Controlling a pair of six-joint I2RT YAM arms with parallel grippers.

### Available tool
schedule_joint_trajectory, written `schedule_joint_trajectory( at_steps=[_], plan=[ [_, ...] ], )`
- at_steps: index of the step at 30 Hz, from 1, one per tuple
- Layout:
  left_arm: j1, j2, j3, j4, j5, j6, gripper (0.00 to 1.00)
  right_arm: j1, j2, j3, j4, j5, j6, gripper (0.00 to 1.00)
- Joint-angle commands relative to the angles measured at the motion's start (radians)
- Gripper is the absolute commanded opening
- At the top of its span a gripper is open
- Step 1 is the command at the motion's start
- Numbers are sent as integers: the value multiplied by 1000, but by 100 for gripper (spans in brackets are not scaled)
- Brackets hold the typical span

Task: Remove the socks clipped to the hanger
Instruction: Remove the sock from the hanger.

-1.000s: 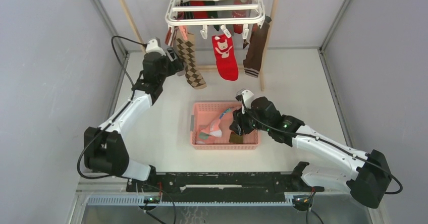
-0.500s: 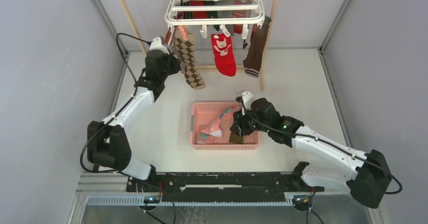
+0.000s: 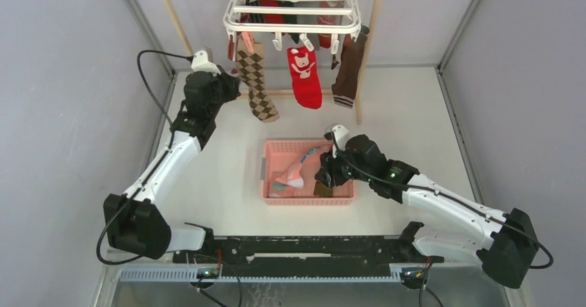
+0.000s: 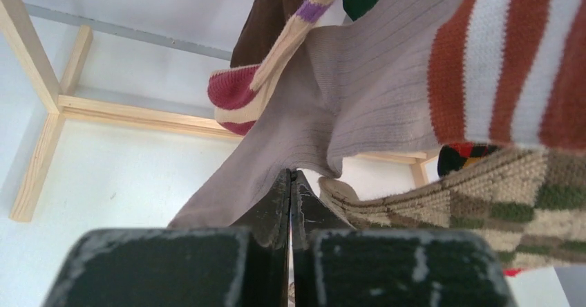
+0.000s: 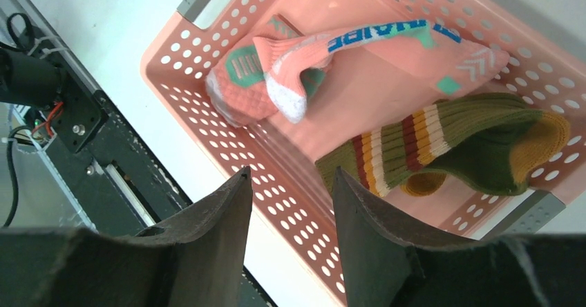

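Note:
The white hanger (image 3: 294, 10) hangs at the back with several socks clipped under it: a brown argyle sock (image 3: 257, 86), a red sock with a bear (image 3: 306, 75) and a dark brown sock (image 3: 347, 68). My left gripper (image 3: 231, 86) is raised beside the argyle sock. In the left wrist view its jaws (image 4: 291, 175) are shut, pinching the lower fold of a grey ribbed sock (image 4: 373, 92) with a red-and-white striped cuff; the argyle sock (image 4: 484, 196) hangs just to the right. My right gripper (image 3: 323, 175) (image 5: 291, 175) hovers open over the pink basket's near wall, holding nothing.
The pink slatted basket (image 3: 265, 172) (image 5: 180, 72) sits mid-table and holds a salmon sock (image 5: 311, 51) and a green striped sock (image 5: 456, 144). Light wooden rack poles (image 3: 173, 13) (image 3: 370, 51) flank the hanger, with a base rail (image 4: 138, 110) on the table. Grey walls close in both sides.
My left gripper has gone from open to shut on the grey sock and its arm has risen a little. The hanger and its socks swung slightly left. The right arm has not moved.

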Motion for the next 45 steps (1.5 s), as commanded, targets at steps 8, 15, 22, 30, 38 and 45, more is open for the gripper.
schedule_joint_trajectory(
  at_steps=[8, 15, 22, 30, 38, 45],
  plan=[
    [4, -193, -85, -124, -13, -23, 0, 13, -47, 28, 95, -56, 50, 55],
    [3, -315, -115, -204, 7, -44, 0, 26, 0, 83, 147, -86, 80, 55],
    [1, -423, -136, -272, 39, -60, 1, 50, 83, 169, 210, -102, 100, 57],
    [-28, -504, -151, -309, 69, -83, 2, 63, 161, 253, 351, -163, 105, 69],
    [-89, -538, -169, -334, 50, -106, 2, 72, 258, 331, 491, -203, 93, 78],
    [-131, -534, -160, -337, 44, -125, 4, 88, 340, 404, 530, -192, 76, 78]
  ],
)
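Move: The left hand already pinches the grey-mauve sock near its foot; the sock's middle is about 4 cm ahead, 2 cm right and 9 cm above. The argyle sock hangs some 6 cm right, 2 ahead and 5 up; the pink basket is roughly 21 cm right, 14 back, 27 below. From the right hand the mauve sock is about 28 cm ahead, 21 left, 24 up; the basket 10 ahead, 2 left, 12 below. Keeping its pinch on the mauve sock's foot, the left hand pulls it back some 15 cm from under the hanger, rising slightly midway and easing off at the end. The empty right hand leaves the basket, at first slowly, going up and left about 14 cm each towards the pinched sock; its fingers swing up from pointing down and spread wider, still short of the cloth. ##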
